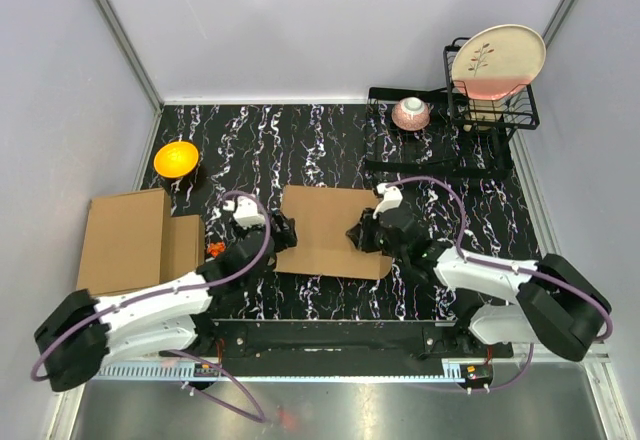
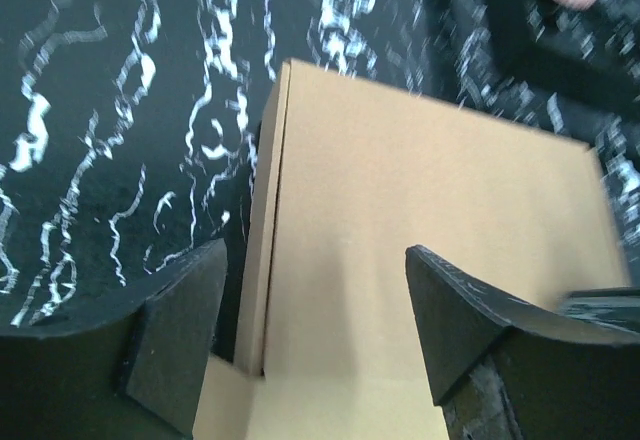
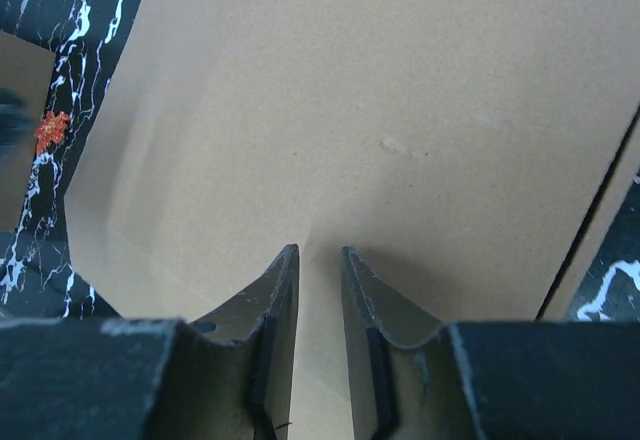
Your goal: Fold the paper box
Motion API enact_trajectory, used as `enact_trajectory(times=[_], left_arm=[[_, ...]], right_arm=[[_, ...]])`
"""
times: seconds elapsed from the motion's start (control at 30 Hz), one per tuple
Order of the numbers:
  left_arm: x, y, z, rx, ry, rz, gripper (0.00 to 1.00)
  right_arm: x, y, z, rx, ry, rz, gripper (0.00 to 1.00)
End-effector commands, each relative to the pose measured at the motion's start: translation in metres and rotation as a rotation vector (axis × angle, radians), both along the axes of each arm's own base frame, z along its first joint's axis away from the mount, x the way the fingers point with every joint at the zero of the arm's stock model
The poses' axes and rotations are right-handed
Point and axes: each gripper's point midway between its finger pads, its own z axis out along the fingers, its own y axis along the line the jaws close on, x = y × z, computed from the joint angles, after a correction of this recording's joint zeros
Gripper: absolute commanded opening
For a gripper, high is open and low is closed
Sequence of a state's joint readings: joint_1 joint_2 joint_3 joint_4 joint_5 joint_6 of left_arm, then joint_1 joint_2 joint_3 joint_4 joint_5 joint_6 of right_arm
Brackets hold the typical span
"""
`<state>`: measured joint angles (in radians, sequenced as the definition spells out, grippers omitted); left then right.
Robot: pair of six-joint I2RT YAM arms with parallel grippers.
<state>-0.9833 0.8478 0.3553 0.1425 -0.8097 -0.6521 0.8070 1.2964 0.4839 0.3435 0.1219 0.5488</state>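
Observation:
The paper box [image 1: 330, 230] stands in the middle of the table as a folded-up brown cardboard box. My left gripper [image 1: 283, 232] is at its left edge. In the left wrist view that gripper [image 2: 315, 295] stands open, its fingers [image 2: 180, 345] wide apart over the box's [image 2: 420, 220] left fold, touching nothing. My right gripper [image 1: 358, 236] reaches over the box's right part. In the right wrist view its jaws [image 3: 320, 250] stand close together, with the box's cardboard [image 3: 350, 90] filling the narrow gap between them.
A stack of plain cardboard [image 1: 125, 240] lies at the left. An orange bowl [image 1: 176, 158] sits behind it. A black rack [image 1: 520, 110] with a plate [image 1: 497, 60], and a pink cup [image 1: 411, 113], stand at the back right. A small orange scrap [image 1: 215, 249] lies beside the stack.

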Motion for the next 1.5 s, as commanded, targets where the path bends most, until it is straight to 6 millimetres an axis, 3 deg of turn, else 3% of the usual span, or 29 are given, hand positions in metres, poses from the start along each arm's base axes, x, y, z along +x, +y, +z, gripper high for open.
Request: enact_trajectory(times=[0.0,0.2,0.27,0.43,0.5,0.53,0.63,0.8,0.93,1.17,1.2,1.27,1.3,1.37,1.4,1.43,1.47], left_arm=[[0.015,-0.045,-0.013,-0.163,0.015,-0.157,0.74],[0.015,-0.048,-0.062,-0.096,0.122,-0.151,0.73],[0.012,-0.042,-0.084,-0.059,0.169,-0.130,0.72],[0.003,-0.022,-0.126,-0.009,0.242,-0.069,0.72],[0.000,-0.018,-0.135,0.014,0.258,-0.063,0.72],[0.001,-0.019,-0.136,0.012,0.257,-0.065,0.72],[-0.001,-0.017,-0.143,0.033,0.268,-0.066,0.72],[-0.005,-0.012,-0.150,0.046,0.280,-0.067,0.72],[-0.005,-0.013,-0.143,0.050,0.269,-0.078,0.73],[-0.001,-0.009,-0.129,0.063,0.242,-0.059,0.74],[0.003,-0.010,-0.114,0.035,0.213,-0.048,0.74],[0.006,0.000,-0.100,0.031,0.180,0.005,0.77],[0.011,0.001,-0.074,-0.042,0.125,0.034,0.78],[0.018,0.022,-0.057,-0.075,0.094,0.140,0.79],[0.023,0.025,-0.034,-0.168,0.055,0.175,0.80],[0.028,0.041,-0.030,-0.187,0.052,0.235,0.80],[0.032,0.043,-0.020,-0.224,0.039,0.240,0.81]], right_arm=[[-0.021,-0.020,-0.018,-0.067,0.089,-0.018,0.29],[-0.021,-0.033,0.004,-0.031,0.042,-0.073,0.32],[-0.018,-0.037,0.022,-0.002,0.004,-0.097,0.36],[-0.007,-0.063,0.067,0.005,-0.123,-0.212,0.55],[-0.002,-0.072,0.074,-0.019,-0.160,-0.248,0.59],[-0.003,-0.077,0.067,-0.058,-0.143,-0.254,0.64],[-0.005,-0.076,0.050,-0.104,-0.106,-0.236,0.67],[-0.019,-0.063,0.016,-0.099,0.011,-0.176,0.57],[-0.030,-0.067,-0.015,-0.176,0.109,-0.160,0.50],[-0.032,-0.067,-0.020,-0.199,0.152,-0.165,0.50],[-0.030,-0.069,-0.017,-0.202,0.143,-0.175,0.51],[-0.024,-0.068,0.005,-0.170,0.095,-0.188,0.57],[-0.017,-0.074,0.017,-0.159,0.047,-0.232,0.58],[-0.003,-0.080,0.052,-0.104,-0.059,-0.296,0.63],[0.006,-0.089,0.064,-0.108,-0.097,-0.344,0.64],[0.016,-0.090,0.079,-0.098,-0.121,-0.362,0.66],[0.022,-0.093,0.083,-0.116,-0.127,-0.366,0.69]])
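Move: The closed paper box fills the space between the hands. Its middle is about 10 cm to the left hand's right, 1 cm ahead and 9 cm below, so that hand is nearly over the left edge. From the right hand, whose tips are at the lid, the middle lies some 6 cm left, 1 cm ahead and 3 cm down. The orange toy is about 15 cm left of the left hand, 3 cm back; the pink bowl is 28 cm ahead of the right hand, 11 cm right. The left hand, fingers already wide, drops about 9 cm at the box's left edge while easing some 4 cm right and a little forward, stays low, then comes back up about 4 cm and out to the left. The right hand, its tips close on the lid at first, draws back and right, then rises about 6 cm as it opens and turns clockwise, carries on right to the box's right edge, sinks back to its starting height there with the fingers partly closing, and finally lifts a little, opening again. ##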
